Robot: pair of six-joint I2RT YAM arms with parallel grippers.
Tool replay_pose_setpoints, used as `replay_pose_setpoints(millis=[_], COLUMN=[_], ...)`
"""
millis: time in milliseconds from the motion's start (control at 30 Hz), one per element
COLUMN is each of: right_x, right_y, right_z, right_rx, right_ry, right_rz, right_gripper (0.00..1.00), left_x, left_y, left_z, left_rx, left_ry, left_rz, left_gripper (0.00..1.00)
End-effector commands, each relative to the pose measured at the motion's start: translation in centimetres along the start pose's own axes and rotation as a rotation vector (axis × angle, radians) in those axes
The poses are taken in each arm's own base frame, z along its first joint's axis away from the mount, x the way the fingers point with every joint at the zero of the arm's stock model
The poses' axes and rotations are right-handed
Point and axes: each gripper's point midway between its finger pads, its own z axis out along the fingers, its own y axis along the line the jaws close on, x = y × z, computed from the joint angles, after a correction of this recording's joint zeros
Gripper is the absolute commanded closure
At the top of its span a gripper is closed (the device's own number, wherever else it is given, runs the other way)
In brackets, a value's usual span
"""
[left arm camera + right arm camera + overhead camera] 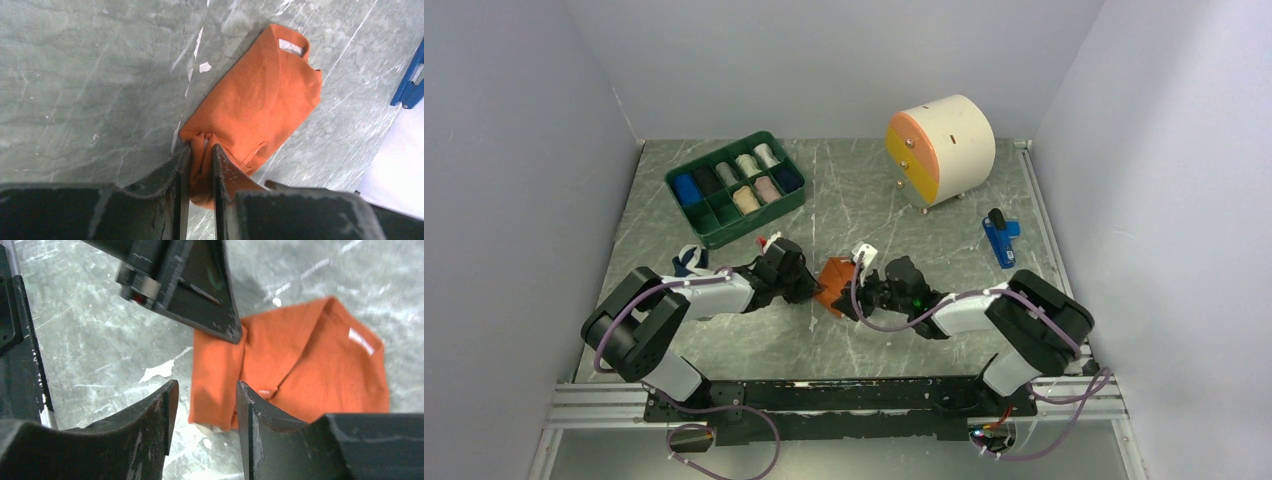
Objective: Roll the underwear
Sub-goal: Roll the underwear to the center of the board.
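Observation:
The orange-rust underwear [834,275] lies partly folded on the grey table between my two grippers. My left gripper [200,150] is shut on a bunched edge of it at its left side; the rest of the cloth [255,105] spreads flat beyond the fingers. My right gripper [205,387] is open, low over the table, with a corner of the orange cloth [310,355] lying between its jaws, not held. The left gripper's finger [200,295] shows at the top of the right wrist view. The navy underwear with white trim [689,262] lies crumpled just beyond my left arm.
A green compartment tray [757,221] with several cloth rolls stands at the back left. A round cream drawer box with an orange and yellow front [939,148] stands at the back right. A blue tool [1001,240] lies at the right, near the wall.

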Motion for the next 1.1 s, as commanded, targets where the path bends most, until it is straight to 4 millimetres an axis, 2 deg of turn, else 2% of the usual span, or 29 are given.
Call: replay_pose_setpoints(millis=[0,200,433,567,700,833,1067], right_x=[-2.8,-3.1,-0.3,1.1,1.3,1.9,2.1], right_y=[-0.2,0.6,0.4,0.6,1.0,2.2,6.9], right_z=[0.1,1.4,2.8,3.0,3.0,3.1,3.5], right_rx=[0.109,0.186,0.231,0.217,0.199,0.145,-0.081], right_ry=[0.006,0.039,0.128,0.155,0.138,0.135,0.077], right_rz=[-0.249,-0.419,-0.496,-0.494,-0.464,-0.393,-0.237], right_gripper=[0.5,0.49,0.52,0.59,0.76,0.93,0.98], left_x=[1.1,1.0,1.0,1.1,1.1,1.1,0.3], left_y=[2.9,2.7,2.8,2.8,2.9,3.4,4.0], left_z=[-0.2,-0.4,-0.5,-0.6,-0.7,-1.5,-3.8], left_rx=[-0.119,-0.118,-0.123,-0.122,-0.123,-0.134,-0.134], left_ry=[0.036,0.035,0.036,0.035,0.034,0.026,-0.027], left_rz=[0.008,0.009,0.005,0.002,-0.003,-0.02,-0.056], left_gripper=[0.8,0.8,0.8,0.8,0.8,0.66,0.34])
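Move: The rolled end of the underwear lies about 3 cm left of the open right fingers, 1 cm farther out and 3 cm below them. Its middle is some 2 cm to the right of the left hand, which already pinches the roll, and 1 cm nearer the base and 1 cm lower. From the left hand, the green organizer stands roughly 20 cm ahead and 15 cm left, and the navy cloth 5 cm ahead and 24 cm left. Right hand hops some 3 cm left and down, pinches the roll, drags it back-left; left hand releases and withdraws. ##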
